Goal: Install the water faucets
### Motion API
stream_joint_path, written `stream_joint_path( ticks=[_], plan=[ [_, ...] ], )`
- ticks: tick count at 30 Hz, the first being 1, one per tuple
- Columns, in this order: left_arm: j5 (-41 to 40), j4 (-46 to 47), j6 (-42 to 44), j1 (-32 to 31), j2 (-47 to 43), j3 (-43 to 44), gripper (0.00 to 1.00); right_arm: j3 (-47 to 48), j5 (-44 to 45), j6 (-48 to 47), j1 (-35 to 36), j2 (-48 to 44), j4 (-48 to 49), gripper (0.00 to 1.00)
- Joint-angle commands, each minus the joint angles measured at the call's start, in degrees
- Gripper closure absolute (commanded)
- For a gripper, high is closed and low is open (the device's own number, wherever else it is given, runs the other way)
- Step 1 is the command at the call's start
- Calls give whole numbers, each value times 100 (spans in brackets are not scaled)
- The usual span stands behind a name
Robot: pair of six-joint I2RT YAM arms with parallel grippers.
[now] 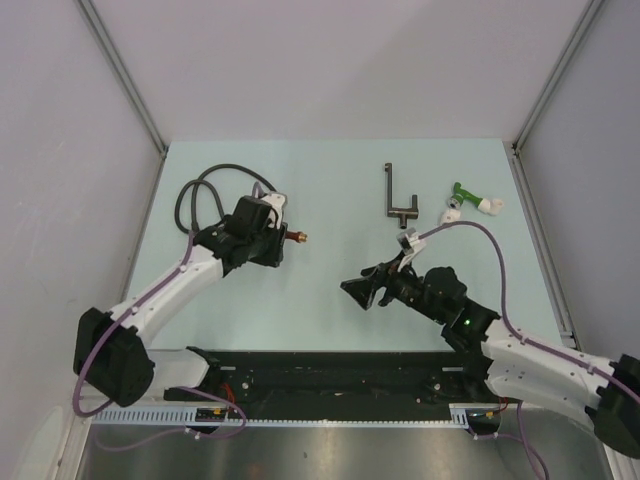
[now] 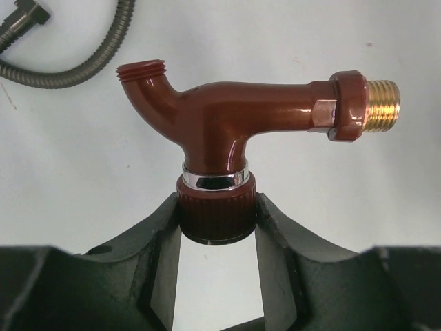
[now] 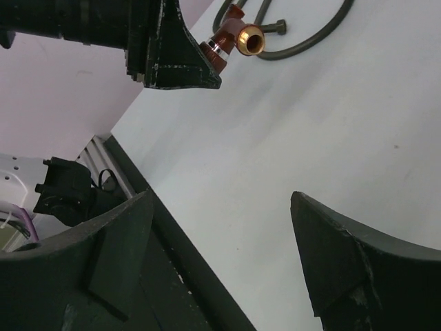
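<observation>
A reddish-brown water faucet (image 2: 220, 124) with a brass threaded end is held off the table. My left gripper (image 2: 217, 210) is shut on its ribbed round cap. From above, that gripper (image 1: 278, 238) is left of centre, with the faucet's brass tip (image 1: 298, 237) pointing right. The right wrist view shows that faucet (image 3: 238, 36) small at its top edge. My right gripper (image 1: 358, 291) hangs open near the middle with nothing between its fingers (image 3: 331, 255). A green water faucet (image 1: 464, 192) with a white elbow fitting lies at the back right.
A coiled dark hose (image 1: 200, 195) lies at the back left, behind the left gripper. A dark metal L-shaped bracket (image 1: 397, 197) lies at the back centre. A small white fitting (image 1: 452, 213) sits beside the green faucet. A black rail (image 1: 330, 375) runs along the near edge.
</observation>
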Motion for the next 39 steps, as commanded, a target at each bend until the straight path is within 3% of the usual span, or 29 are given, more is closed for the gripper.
stream_joint_path(
  ticks=[1,6,19,30,39],
  plan=[
    [131,156,-164,-192,-655,-326,100,13,-158,252,251,859,1688,15],
    [34,156,-226,-438,-1016,-449,100,136,-281,384,243,2019,2874,15],
    [87,226,-252,-473,-1543,-581,100,1208,-238,551,251,3865,3808,17],
    [131,227,-226,-473,-1702,-617,100,1849,53,595,260,4570,4037,24],
    [96,253,-182,-473,-1789,-625,100,2167,-132,779,295,5062,4213,39]
  ],
)
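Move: The faucet hangs from the left fingers by its ribbed knob. Its brass threaded end lies about 13 cm ahead, 16 cm to the left and 4 cm below the open right hand; the knob is 7 cm farther left and 2 cm nearer. From the left hand, the threaded end is 7 cm right and 2 cm ahead. The hose end lies 13 cm ahead and 10 cm left of the left hand, on the table. Leftward and forward, the right hand sweeps in on the faucet's threaded end, about 14 cm left and 8 cm forward, dipping 3 cm before levelling off and rolling some 10 degrees, left side up. Its fingers close partway around the brass end without visible contact. The left hand keeps its pinch on the knob, drawing back about 4 cm, then mostly rising. ##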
